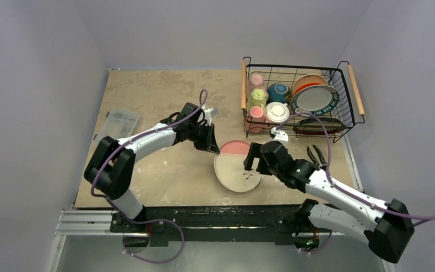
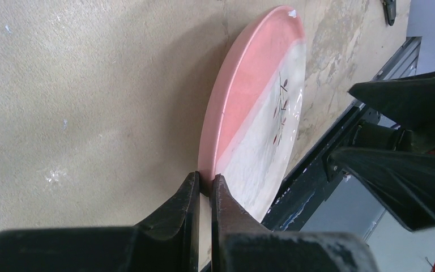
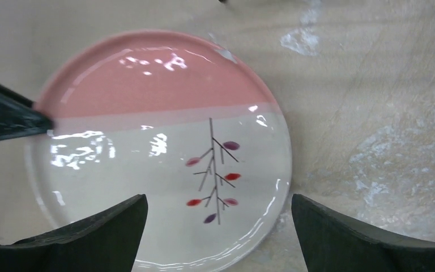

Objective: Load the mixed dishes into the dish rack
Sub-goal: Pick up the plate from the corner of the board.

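A round pink-and-cream plate (image 1: pixel 235 167) with a branch pattern is on the table in front of the arms. My left gripper (image 1: pixel 214 148) is shut on its left rim, and in the left wrist view the fingertips (image 2: pixel 205 184) pinch the pink edge of the plate (image 2: pixel 260 102), which looks tilted up at that side. My right gripper (image 1: pixel 252 164) is open over the plate's right part; in the right wrist view (image 3: pixel 218 204) its jaws straddle the plate's (image 3: pixel 147 141) near right rim without touching it. The dish rack (image 1: pixel 345 113) stands at the back right.
The rack holds a pale pink mug (image 1: pixel 256 79), a yellow-green mug (image 1: pixel 256 97), a salmon mug (image 1: pixel 255 111), a white mug (image 1: pixel 276 111), a teal bowl (image 1: pixel 278 90), a red-orange plate (image 1: pixel 308 82) and a blue-rimmed plate (image 1: pixel 315 99). Black pliers (image 1: pixel 317 154) lie by the rack. A clear box (image 1: pixel 119 122) is at the left.
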Robot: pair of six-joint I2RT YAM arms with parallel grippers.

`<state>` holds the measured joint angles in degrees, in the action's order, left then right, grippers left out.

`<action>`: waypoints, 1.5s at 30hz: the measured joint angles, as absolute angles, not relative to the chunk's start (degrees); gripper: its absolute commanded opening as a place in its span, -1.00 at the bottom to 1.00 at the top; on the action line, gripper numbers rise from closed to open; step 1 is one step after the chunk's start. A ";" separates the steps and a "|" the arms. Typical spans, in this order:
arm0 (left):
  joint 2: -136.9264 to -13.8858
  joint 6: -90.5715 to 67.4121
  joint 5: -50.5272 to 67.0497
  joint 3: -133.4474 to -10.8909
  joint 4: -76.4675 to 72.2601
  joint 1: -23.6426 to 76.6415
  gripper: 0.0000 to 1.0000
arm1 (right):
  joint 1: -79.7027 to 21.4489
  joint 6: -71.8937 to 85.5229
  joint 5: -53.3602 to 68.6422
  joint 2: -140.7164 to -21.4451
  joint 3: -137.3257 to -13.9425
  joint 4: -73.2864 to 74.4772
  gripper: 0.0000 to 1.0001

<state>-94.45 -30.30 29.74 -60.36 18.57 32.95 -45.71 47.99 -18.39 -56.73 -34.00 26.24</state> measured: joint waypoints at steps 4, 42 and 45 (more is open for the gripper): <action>-94.15 -30.30 29.65 -60.36 18.83 32.95 -1.00 | -45.76 46.17 -18.35 -50.43 -34.70 24.64 0.98; -94.15 -30.85 28.56 -61.41 22.31 32.73 -1.00 | -88.18 75.22 -66.63 -119.57 -78.87 71.33 -0.41; -94.15 -31.09 28.97 -61.41 21.78 32.73 -1.00 | -87.90 71.59 -66.39 -118.58 -77.36 66.30 -1.00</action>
<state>-94.15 -31.09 28.97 -61.41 21.78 32.73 -87.90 71.59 -66.39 -118.58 -77.36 66.30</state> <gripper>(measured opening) 0.046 0.225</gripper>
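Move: The plate hangs tilted from the left fingers, its middle about 7 cm right of the left hand, 4 back and 4 below; the lower pink mug in the rack is 12 cm ahead and 13 right of that hand, 3 below. From the open right hand the plate's middle is some 6 cm left, 1 ahead and 4 below. The pink mug is about 18 cm ahead of the right hand, 2 below; the black cutters are 23 cm to its right, 2 ahead, 8 below. The plate stays in the left hand's pinch while the right hand changes sides: it rises about 5 cm, sweeps left over the plate and back to beyond the near-left rim, sinks some 9 cm, then returns about 5 cm right and a little forward onto that rim. Along the way it rolls some 50 degrees, left side down; its wide-open fingers then close most of the way, one on each side of the rim. ##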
